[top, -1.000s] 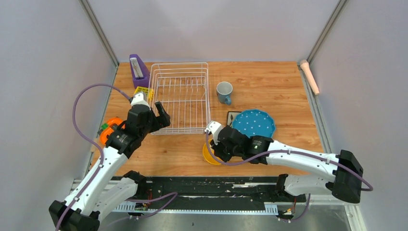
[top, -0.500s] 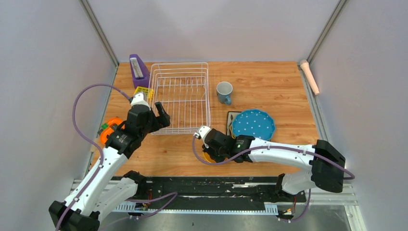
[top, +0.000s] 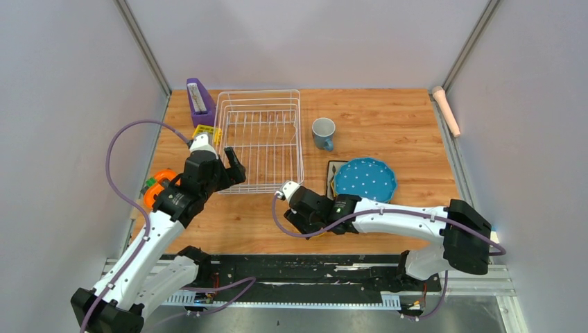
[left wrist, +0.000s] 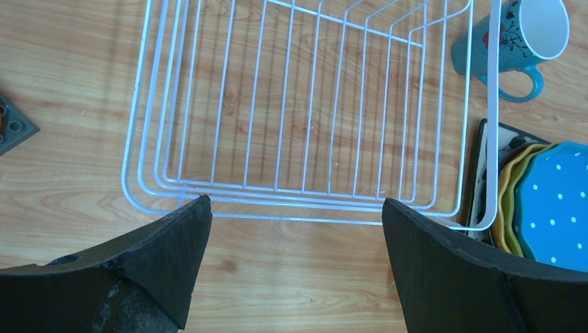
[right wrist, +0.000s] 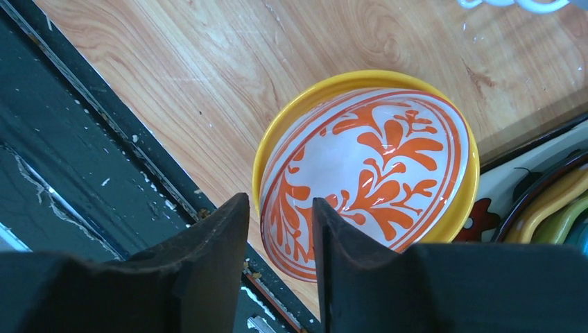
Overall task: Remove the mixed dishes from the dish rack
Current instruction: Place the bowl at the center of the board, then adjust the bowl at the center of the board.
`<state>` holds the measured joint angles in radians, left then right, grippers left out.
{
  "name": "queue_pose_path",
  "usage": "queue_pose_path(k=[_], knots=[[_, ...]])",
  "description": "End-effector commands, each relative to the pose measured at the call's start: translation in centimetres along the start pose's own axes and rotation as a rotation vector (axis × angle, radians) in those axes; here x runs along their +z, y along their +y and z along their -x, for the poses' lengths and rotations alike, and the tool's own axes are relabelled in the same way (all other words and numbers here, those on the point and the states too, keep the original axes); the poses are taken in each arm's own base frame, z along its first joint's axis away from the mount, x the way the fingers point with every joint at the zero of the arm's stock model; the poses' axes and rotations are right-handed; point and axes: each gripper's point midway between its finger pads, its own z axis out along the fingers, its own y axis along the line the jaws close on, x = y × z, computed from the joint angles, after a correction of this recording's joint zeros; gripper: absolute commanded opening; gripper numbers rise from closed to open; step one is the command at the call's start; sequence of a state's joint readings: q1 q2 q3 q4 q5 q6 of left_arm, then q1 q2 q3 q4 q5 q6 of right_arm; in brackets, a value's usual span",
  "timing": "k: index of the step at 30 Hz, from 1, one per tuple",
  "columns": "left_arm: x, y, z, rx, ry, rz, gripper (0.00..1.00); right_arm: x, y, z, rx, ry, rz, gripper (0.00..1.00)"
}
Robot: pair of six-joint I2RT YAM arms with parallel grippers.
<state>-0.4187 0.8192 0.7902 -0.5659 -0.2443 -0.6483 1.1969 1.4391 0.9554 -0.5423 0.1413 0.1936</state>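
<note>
The white wire dish rack point(top: 260, 139) holds no dishes in the top view, and its rim point(left wrist: 494, 125) fills the left wrist view. My left gripper point(top: 231, 165) point(left wrist: 295, 201) hangs open over bare wood at the rack's near edge. The orange-and-white patterned bowl point(right wrist: 374, 166) sits nested in the yellow bowl point(right wrist: 305, 104) near the table's front edge. My right gripper point(top: 298, 223) point(right wrist: 279, 201) is open, its fingers astride the patterned bowl's near rim with a gap. Right of the rack stand the blue-grey mug point(top: 323, 132) point(left wrist: 516, 38) and the blue-dotted plate point(top: 366, 178) point(left wrist: 558, 201) stacked on yellow, green and dark square plates.
A purple slanted holder point(top: 200, 100) and a small yellow grid block point(top: 205, 132) stand left of the rack. An orange tape measure point(top: 158, 186) lies under my left arm. A pink cylinder point(top: 447, 111) rests at the right wall. The black front rail point(right wrist: 104, 173) runs just beside the bowls.
My right arm moved down with the patterned bowl, and its jaws have parted from shut, loosening from the bowl's rim. The left arm has not moved.
</note>
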Motion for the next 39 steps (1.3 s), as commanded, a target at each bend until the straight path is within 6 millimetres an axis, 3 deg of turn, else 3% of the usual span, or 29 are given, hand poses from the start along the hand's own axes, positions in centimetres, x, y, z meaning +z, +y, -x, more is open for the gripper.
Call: queue_pose_path(k=[1, 7, 10, 13, 20, 25, 30, 39], knots=[[-0.2, -0.4, 0.4, 0.008, -0.014, -0.018, 1.00, -1.3, 0.6, 3.1, 0.037, -0.093, 0.008, 0.43], [-0.2, -0.4, 0.4, 0.009, -0.013, -0.021, 1.00, -3.2, 1.3, 4.8, 0.062, -0.174, 0.062, 0.70], [-0.1, -0.4, 0.3, 0.009, -0.010, -0.022, 1.00, -4.3, 2.0, 5.6, 0.064, -0.217, 0.112, 0.75], [-0.2, -0.5, 0.3, 0.008, -0.011, -0.026, 1.00, -5.0, 2.4, 6.1, 0.069, -0.248, 0.139, 0.99], [0.0, -0.5, 0.2, 0.009, -0.009, -0.024, 1.00, -5.6, 1.9, 6.8, 0.131, -0.293, 0.136, 1.00], [0.3, -0.5, 0.2, 0.013, -0.004, -0.020, 1.00, -6.3, -2.2, 6.9, 0.227, -0.344, -0.063, 1.00], [0.4, -0.5, 0.1, 0.015, -0.001, -0.016, 1.00, -7.3, -4.1, 6.1, 0.264, -0.376, -0.129, 1.00], [0.5, -0.6, 0.0, 0.014, 0.005, -0.024, 1.00, -3.2, -2.9, 3.2, 0.225, -0.216, -0.103, 1.00]])
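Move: The orange-patterned bowl, tipped in the yellow bowl, has its middle about 4 cm ahead of the right hand, 2 cm right and 3 cm down. The yellow bowl lies directly beneath. From that hand the plate stack is some 14 cm ahead and 16 cm right, the rack's middle 23 cm ahead and 11 cm left. From the left hand the patterned bowl lies roughly 20 cm right, 10 cm back and 14 cm below. The right fingers spread fully as the hand lifts about 8 cm, then swings forward-right over the patterned bowl. ##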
